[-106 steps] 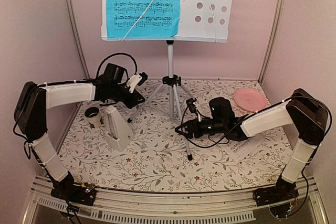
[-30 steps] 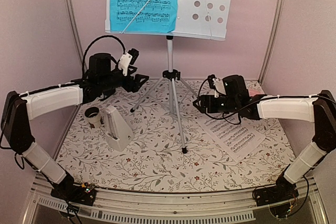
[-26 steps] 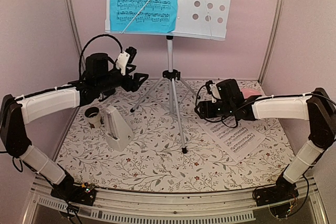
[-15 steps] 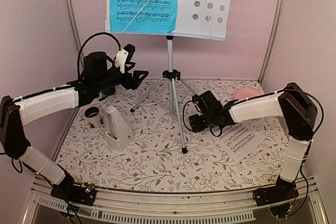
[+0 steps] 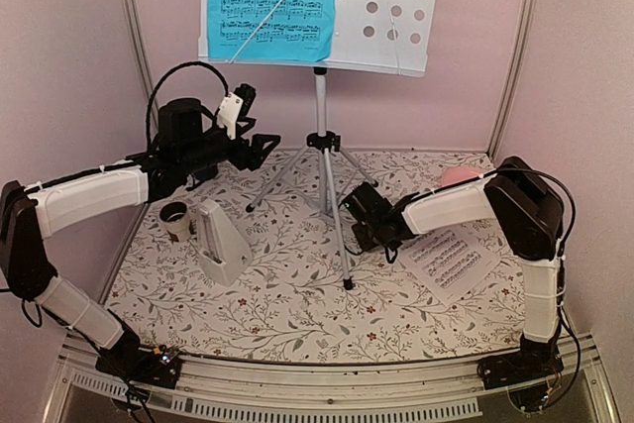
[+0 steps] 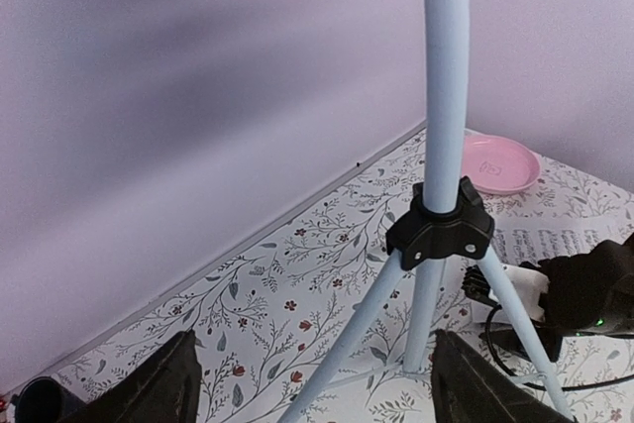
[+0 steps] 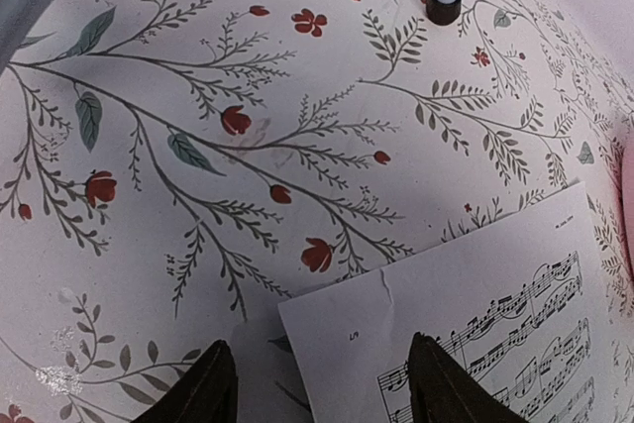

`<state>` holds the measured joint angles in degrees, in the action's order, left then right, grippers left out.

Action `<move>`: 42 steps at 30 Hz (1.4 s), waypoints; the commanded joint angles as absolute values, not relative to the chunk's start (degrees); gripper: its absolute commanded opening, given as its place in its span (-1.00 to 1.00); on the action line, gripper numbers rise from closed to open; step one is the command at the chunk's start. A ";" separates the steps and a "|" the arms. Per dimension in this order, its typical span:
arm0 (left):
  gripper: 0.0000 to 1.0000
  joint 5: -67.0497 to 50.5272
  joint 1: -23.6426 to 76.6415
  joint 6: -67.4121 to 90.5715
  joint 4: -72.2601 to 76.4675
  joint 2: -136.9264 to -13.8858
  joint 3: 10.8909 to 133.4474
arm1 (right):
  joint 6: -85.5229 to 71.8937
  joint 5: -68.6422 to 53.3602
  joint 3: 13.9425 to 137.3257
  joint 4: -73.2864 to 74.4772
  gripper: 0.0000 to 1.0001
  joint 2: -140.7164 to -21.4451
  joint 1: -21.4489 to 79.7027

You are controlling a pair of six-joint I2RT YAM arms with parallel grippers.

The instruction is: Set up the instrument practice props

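The pale grey-blue perforated music stand (image 5: 388,9) stands on its silver tripod (image 5: 321,106) at the back, with the bright blue music sheet (image 5: 269,2) on its left half. The white music sheet (image 5: 454,261) lies flat on the table at the right. The white metronome (image 5: 220,241) stands at the left. My left gripper (image 5: 261,147) is open and empty, raised left of the tripod hub (image 6: 441,231), its fingers (image 6: 163,393) wide apart. My right gripper (image 5: 376,233) is open, low over the white sheet's corner (image 7: 466,339), which lies between its fingers (image 7: 206,388).
A dark blue cup (image 5: 175,217) stands just left of the metronome. A pink plate (image 5: 458,177) lies at the back right, partly behind my right arm. A tripod leg ends at a black foot (image 7: 443,9) close to my right gripper. Pink walls enclose the table.
My right gripper has swung left and down from above the white sheet to its left corner beside the tripod leg. My left gripper has risen from the metronome toward the tripod.
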<state>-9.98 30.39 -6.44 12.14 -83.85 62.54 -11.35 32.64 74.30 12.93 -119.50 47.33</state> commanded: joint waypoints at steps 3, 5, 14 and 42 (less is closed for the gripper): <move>0.62 -10.11 31.29 -7.38 12.83 -81.85 61.94 | -8.55 37.15 74.74 17.69 0.06 -123.58 46.88; 0.62 -10.00 31.27 -7.33 12.90 -81.75 62.20 | -8.31 38.39 74.27 18.58 -0.06 -123.87 46.43; 0.62 -8.93 31.29 -7.07 12.86 -81.53 62.30 | -6.90 38.34 73.12 18.73 -0.64 -122.12 45.85; 0.63 -22.76 36.61 -13.59 10.03 -71.03 55.35 | 2.72 3.39 63.58 18.03 -1.00 -79.26 45.11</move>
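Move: The white music sheet lies flat just under the right gripper, its middle about 15 cm to the right, 4 cm back and 2 cm below; its left corner is almost between the open fingers. The stand's front foot is some 7 cm left and 11 cm back, its right rear foot roughly 18 cm ahead and 2 cm right, and the pink plate about 18 cm ahead and 27 cm right. From the left gripper, the sheet's middle is about 38 cm right, level fore-and-aft, and some 29 cm down. Sweep the right gripper about 4 cm to the right, low over the table, while closing the fingers fully to pinch the white sheet's left long edge near its left corner. Then lift it some 17 cm, drawing back and a little left, turning roughly 20 degrees counter-clockwise. Meanwhile ease the open, empty left gripper back and slightly up, away from the stand. ##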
